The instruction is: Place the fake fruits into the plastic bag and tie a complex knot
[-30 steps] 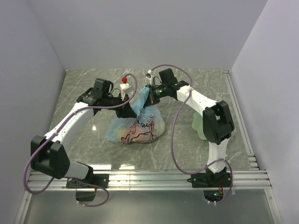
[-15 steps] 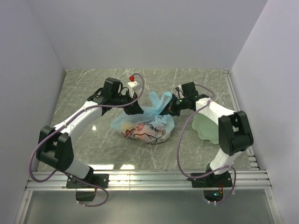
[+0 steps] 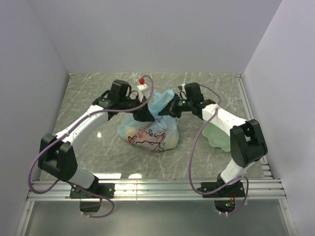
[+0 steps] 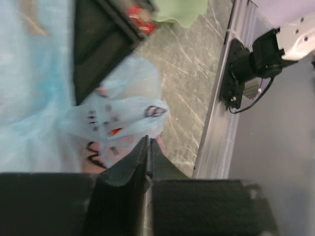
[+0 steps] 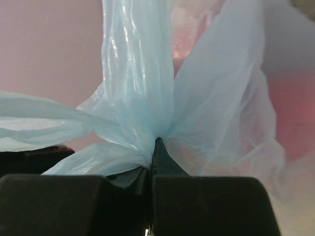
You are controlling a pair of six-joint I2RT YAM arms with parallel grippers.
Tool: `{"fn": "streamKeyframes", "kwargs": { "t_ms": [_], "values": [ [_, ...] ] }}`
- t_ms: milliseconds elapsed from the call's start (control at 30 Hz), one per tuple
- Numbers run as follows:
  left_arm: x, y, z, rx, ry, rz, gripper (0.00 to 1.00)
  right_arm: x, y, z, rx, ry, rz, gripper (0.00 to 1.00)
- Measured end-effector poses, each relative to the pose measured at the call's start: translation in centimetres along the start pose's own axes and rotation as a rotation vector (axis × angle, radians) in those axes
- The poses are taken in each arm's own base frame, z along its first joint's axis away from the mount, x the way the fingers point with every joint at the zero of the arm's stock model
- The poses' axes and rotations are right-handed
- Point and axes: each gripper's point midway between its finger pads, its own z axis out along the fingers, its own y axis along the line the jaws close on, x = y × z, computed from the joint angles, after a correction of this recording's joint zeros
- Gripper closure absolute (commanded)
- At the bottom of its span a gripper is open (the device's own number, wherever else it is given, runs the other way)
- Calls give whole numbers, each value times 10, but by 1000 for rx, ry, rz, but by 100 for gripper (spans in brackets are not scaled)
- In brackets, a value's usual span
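The plastic bag (image 3: 150, 136), light blue with pink and dark print, lies bulging at the table's middle. Fake fruits show through its film: a yellow-orange one (image 3: 131, 135) and a pink-red blur (image 5: 291, 110). Its handles rise in a twisted bunch (image 3: 161, 100) between my two grippers; I cannot tell whether it is tied into a knot. My right gripper (image 3: 168, 110) (image 5: 153, 146) is shut on the gathered blue film (image 5: 140, 93). My left gripper (image 3: 143, 114) (image 4: 148, 139) is shut just left of the bunch, its tips over the bag (image 4: 120, 113), with no film showing between them.
A pale green wavy-edged plate (image 3: 217, 135) lies right of the bag, under the right arm. Metal rails run along the table's front edge (image 3: 157, 185) and right edge (image 3: 252, 118). Walls close in the left, back and right.
The right gripper swung out to the right with the handle, then came back left toward the bunch. The left gripper moved right, closer to it. The bag shifted and settled.
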Motion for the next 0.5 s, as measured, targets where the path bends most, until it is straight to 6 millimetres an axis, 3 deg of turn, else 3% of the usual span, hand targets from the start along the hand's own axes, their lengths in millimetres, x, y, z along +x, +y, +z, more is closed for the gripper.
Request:
{"fn": "streamKeyframes", "kwargs": {
  "t_ms": [67, 167, 300, 367, 467, 500],
  "values": [
    [-6, 8, -11, -11, -25, -44, 64, 1, 5, 0, -29, 6, -61, 100],
    [-31, 39, -48, -77, -114, -123, 60, 0, 12, -1, -93, 4, -223, 100],
    [-70, 77, -98, -195, -247, -159, 45, 3, 18, -4, -181, 12, -515, 100],
    [-80, 82, -109, -213, -278, -178, 42, 6, 21, -6, -235, 31, -682, 100],
    [-89, 86, -107, -198, -283, -202, 35, 10, 29, -10, -306, 68, -925, 100],
    [-91, 88, -105, -191, -281, -214, 24, 10, 33, -11, -326, 80, -1020, 100]
  ]
}}
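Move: The plastic bag's gathered neck, already pinched in the right fingers, lies about 4 cm ahead of the left hand, 4 cm to its right and 4 cm lower. The loose bag top is some 8 cm ahead of the left hand and 6 cm to its right, about level in height. The fruit-filled bag body sits about 7 cm back from the right hand, 6 cm to its left and 10 cm below. Opening, the left swings 15 cm forward-left and up from the bag; the right, still pinching, rolls 60 degrees. ##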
